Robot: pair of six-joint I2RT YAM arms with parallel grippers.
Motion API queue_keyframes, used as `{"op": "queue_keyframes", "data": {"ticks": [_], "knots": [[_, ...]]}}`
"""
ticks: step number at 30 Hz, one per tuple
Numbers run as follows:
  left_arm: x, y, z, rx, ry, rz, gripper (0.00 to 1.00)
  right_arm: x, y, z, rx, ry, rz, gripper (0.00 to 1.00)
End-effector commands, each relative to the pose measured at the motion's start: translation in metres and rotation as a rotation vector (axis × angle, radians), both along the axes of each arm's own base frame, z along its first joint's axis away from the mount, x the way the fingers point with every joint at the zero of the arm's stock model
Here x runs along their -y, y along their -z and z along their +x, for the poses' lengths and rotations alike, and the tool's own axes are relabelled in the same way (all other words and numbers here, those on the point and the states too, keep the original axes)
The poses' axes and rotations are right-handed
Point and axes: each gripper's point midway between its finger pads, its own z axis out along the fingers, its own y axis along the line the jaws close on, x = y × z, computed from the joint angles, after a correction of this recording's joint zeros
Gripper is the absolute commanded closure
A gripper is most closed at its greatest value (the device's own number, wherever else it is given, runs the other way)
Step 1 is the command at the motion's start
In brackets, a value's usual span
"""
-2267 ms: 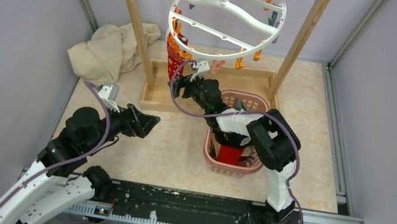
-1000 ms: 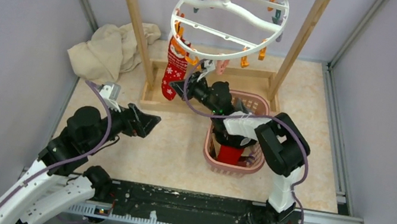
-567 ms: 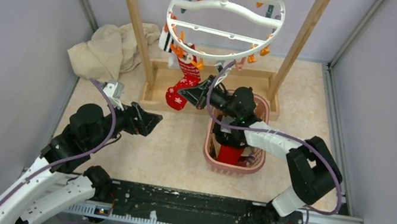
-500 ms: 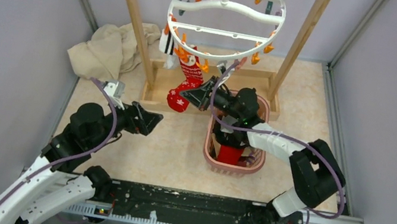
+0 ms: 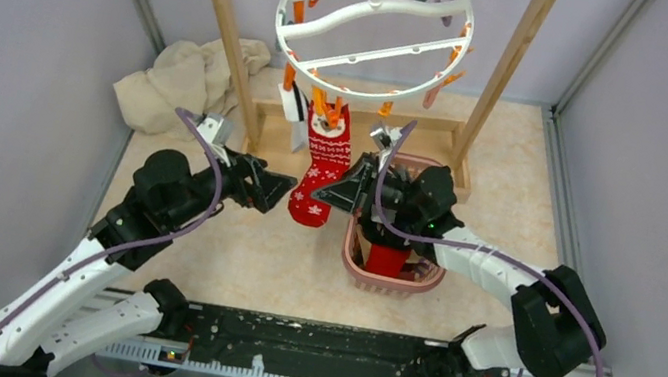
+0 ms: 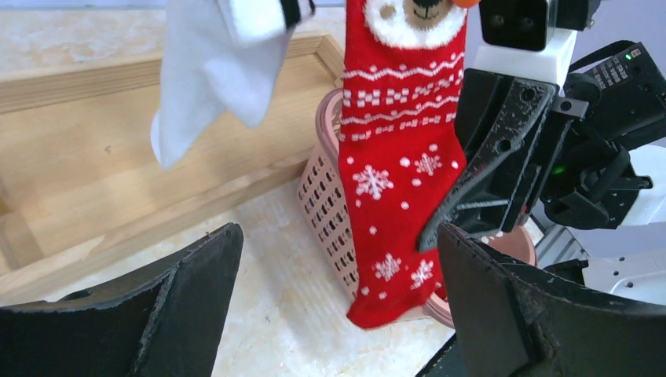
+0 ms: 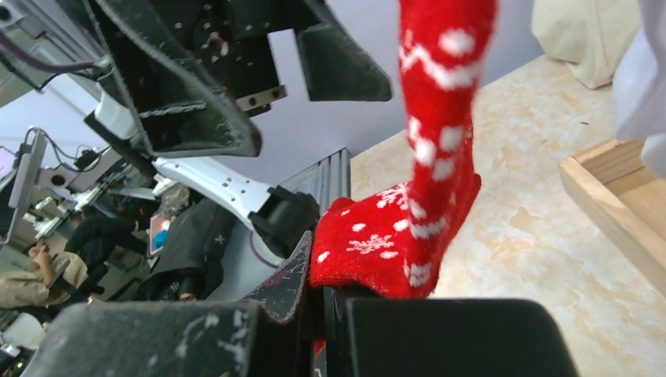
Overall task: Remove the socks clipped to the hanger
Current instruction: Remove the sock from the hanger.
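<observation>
The white ring hanger (image 5: 377, 53) hangs from the wooden rack. A red sock (image 5: 322, 172) with white snowflakes dangles from an orange clip at the ring's near edge. Beside it on the left hangs a white sock (image 5: 297, 107). My right gripper (image 5: 334, 194) is shut on the red sock's toe. In the right wrist view the red sock (image 7: 428, 204) runs down into the closed jaws of the right gripper (image 7: 322, 306). My left gripper (image 5: 274, 189) stands open just left of the sock. In the left wrist view the red sock (image 6: 400, 181) hangs ahead of the left gripper (image 6: 338, 314).
A pink lattice basket (image 5: 396, 284) sits under the right arm with something red inside. The wooden rack (image 5: 225, 19) and its base frame stand behind. A beige cloth (image 5: 185, 79) lies at the back left. Grey walls close in both sides.
The hanger has turned, swinging the red sock round to its near edge. My right gripper has come toward me with the sock's toe. The left gripper has moved right, up to the sock.
</observation>
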Motion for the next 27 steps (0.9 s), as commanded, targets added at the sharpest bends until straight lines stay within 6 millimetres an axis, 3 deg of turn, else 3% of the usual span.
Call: {"op": "queue_keyframes", "data": {"ticks": [1,17,21,27], "knots": [[0.016,-0.040,-0.001,0.123,0.078,-0.047,0.01,0.012,-0.023,-0.022,0.078,-0.056,0.038,1.00],[0.052,-0.080,0.011,0.278,0.230,-0.059,0.01,0.030,-0.036,-0.052,0.134,-0.107,0.000,1.00],[0.052,-0.086,0.021,0.291,0.251,-0.068,0.01,0.033,-0.038,-0.055,0.148,-0.102,-0.010,1.00],[0.032,-0.089,0.042,0.279,0.303,-0.148,0.01,0.035,-0.042,-0.059,0.155,-0.106,-0.008,1.00]]}}
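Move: The orange clips at the red sock's cuff are about 8 cm ahead of the open left gripper, 8 cm to its right and 10 cm above. The white sock hangs some 10 cm ahead of it, 1 cm right and 6 cm up. The red sock's foot, still held in the shut right gripper, is about 2 cm ahead, 7 cm right and 3 cm below the left gripper. From the right hand the clips lie 6 cm ahead, 1 cm right and 13 cm above. Raise the open left gripper about 6 cm while carrying it some 5 cm right towards the red sock's clips, then swing it forward as it eases slightly back left, fingers tilting up and turning clockwise. Meanwhile keep the right fingers shut on the sock's foot and draw it back and to the right about 6 cm, rising slightly. ##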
